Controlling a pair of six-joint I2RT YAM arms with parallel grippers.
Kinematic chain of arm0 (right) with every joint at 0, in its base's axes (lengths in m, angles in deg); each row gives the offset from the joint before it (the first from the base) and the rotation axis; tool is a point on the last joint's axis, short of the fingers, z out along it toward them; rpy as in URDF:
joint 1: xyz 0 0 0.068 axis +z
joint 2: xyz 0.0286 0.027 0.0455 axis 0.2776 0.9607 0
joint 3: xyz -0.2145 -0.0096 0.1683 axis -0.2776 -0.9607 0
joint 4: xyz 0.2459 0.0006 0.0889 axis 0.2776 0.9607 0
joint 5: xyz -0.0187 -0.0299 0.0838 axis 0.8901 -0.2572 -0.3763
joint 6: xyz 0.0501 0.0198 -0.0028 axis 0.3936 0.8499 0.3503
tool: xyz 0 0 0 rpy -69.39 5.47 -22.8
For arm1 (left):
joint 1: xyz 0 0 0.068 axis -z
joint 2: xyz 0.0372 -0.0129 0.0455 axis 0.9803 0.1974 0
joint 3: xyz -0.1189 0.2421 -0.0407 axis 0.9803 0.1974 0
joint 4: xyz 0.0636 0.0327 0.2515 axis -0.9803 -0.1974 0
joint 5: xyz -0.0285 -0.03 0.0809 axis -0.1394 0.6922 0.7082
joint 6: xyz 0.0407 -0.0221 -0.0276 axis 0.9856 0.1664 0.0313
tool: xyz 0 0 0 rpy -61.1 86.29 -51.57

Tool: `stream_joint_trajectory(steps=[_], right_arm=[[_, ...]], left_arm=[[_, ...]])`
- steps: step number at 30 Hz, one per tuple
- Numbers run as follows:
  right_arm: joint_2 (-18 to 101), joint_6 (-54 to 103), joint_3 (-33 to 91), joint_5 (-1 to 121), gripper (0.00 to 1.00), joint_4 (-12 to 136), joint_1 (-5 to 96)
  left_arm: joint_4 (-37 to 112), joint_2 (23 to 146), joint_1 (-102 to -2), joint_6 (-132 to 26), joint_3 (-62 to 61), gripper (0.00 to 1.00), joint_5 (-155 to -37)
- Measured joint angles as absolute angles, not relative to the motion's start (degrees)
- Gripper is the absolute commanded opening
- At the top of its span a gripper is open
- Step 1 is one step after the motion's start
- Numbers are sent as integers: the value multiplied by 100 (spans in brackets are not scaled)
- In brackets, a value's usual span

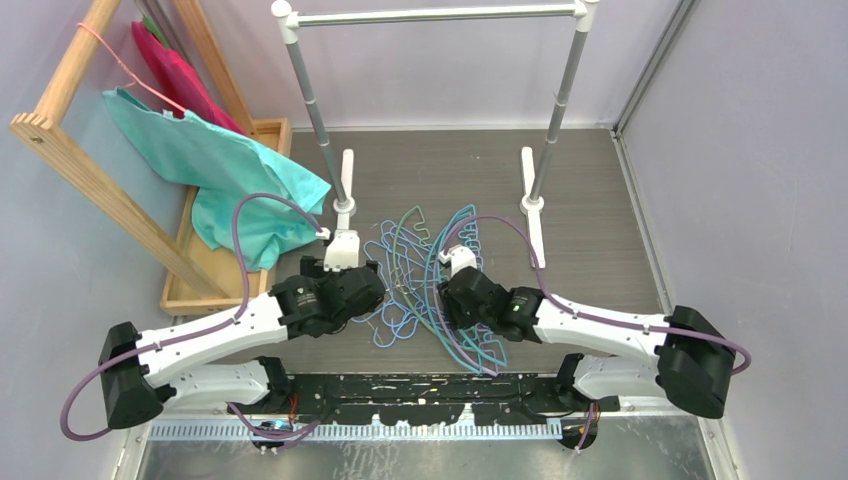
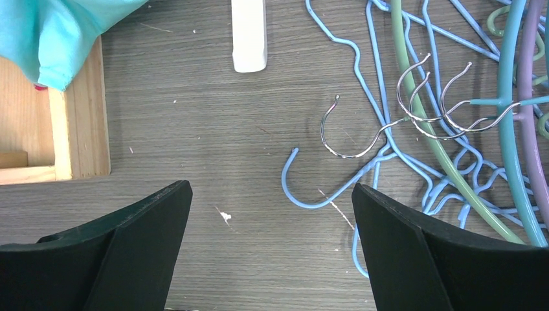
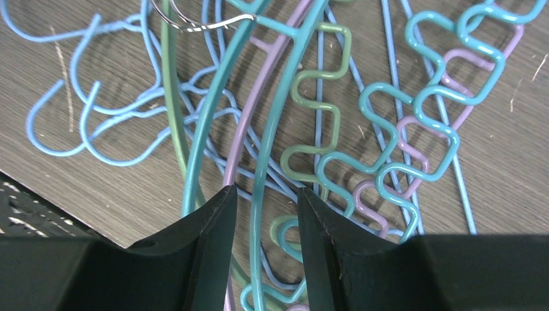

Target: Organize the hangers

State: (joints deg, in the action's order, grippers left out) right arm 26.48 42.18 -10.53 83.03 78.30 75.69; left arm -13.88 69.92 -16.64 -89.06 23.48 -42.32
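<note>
The hangers (image 1: 425, 285) lie tangled on the table between my two arms: light-blue wire ones, plus arched teal, green and purple ones. My left gripper (image 2: 272, 188) is open wide over bare table, with nothing between its fingers. A light-blue hook (image 2: 304, 194) and silver hooks (image 2: 349, 152) lie just ahead of it, to the right. My right gripper (image 3: 266, 190) is low over the pile, its jaws a narrow gap apart. They straddle a teal hanger's arched arm (image 3: 262, 162) without pinching it. A purple arm (image 3: 236, 149) and a green zigzag bar (image 3: 317, 110) lie alongside.
A white clothes rack with a top rail (image 1: 430, 15) stands behind the pile on two feet (image 1: 345, 215) (image 1: 530, 205). At the left, a wooden frame (image 1: 100, 190) carries a teal garment (image 1: 220, 170) on a pink hanger (image 1: 130, 75) over a wooden tray (image 2: 84, 116).
</note>
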Motion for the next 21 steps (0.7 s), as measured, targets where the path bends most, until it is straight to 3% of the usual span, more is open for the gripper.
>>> stream_joint_trajectory(steps=[5, 12, 21], right_arm=[[2980, 4288, -1239, 8215, 44, 7690, 7569], [3164, 4378, -1296, 8191, 2, 7557, 7569], [2425, 4450, -1191, 8386, 1, 8042, 7569]], left_arm=[[-1394, 7014, -1664, -8930, 2383, 98, -4249], [-1460, 7012, -1664, -9037, 2390, 98, -4249], [-1604, 6806, -1664, -9138, 2462, 98, -4245]])
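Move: The right hand is poised over the upper teal hanger, whose long bar runs below its half-open fingers about 4 cm down. The purple hanger's bar lies some 2 cm to the left of that bar and 1 cm nearer, and the second teal hanger's bar about 4 cm left and 2 cm back of the hand. The blue hangers' hooks are roughly 13 cm left and 1 cm back. From the idle left hand, the upper teal bar lies about 18 cm right, 2 cm back and 10 cm below. Straight down about 3.5 cm goes the right hand onto the upper teal hanger, with its fingers straddling the long bar. They close from half open to nearly shut and pinch the bar, then the hand rises again by roughly 3 cm with the hanger held, easing slightly to the right. ##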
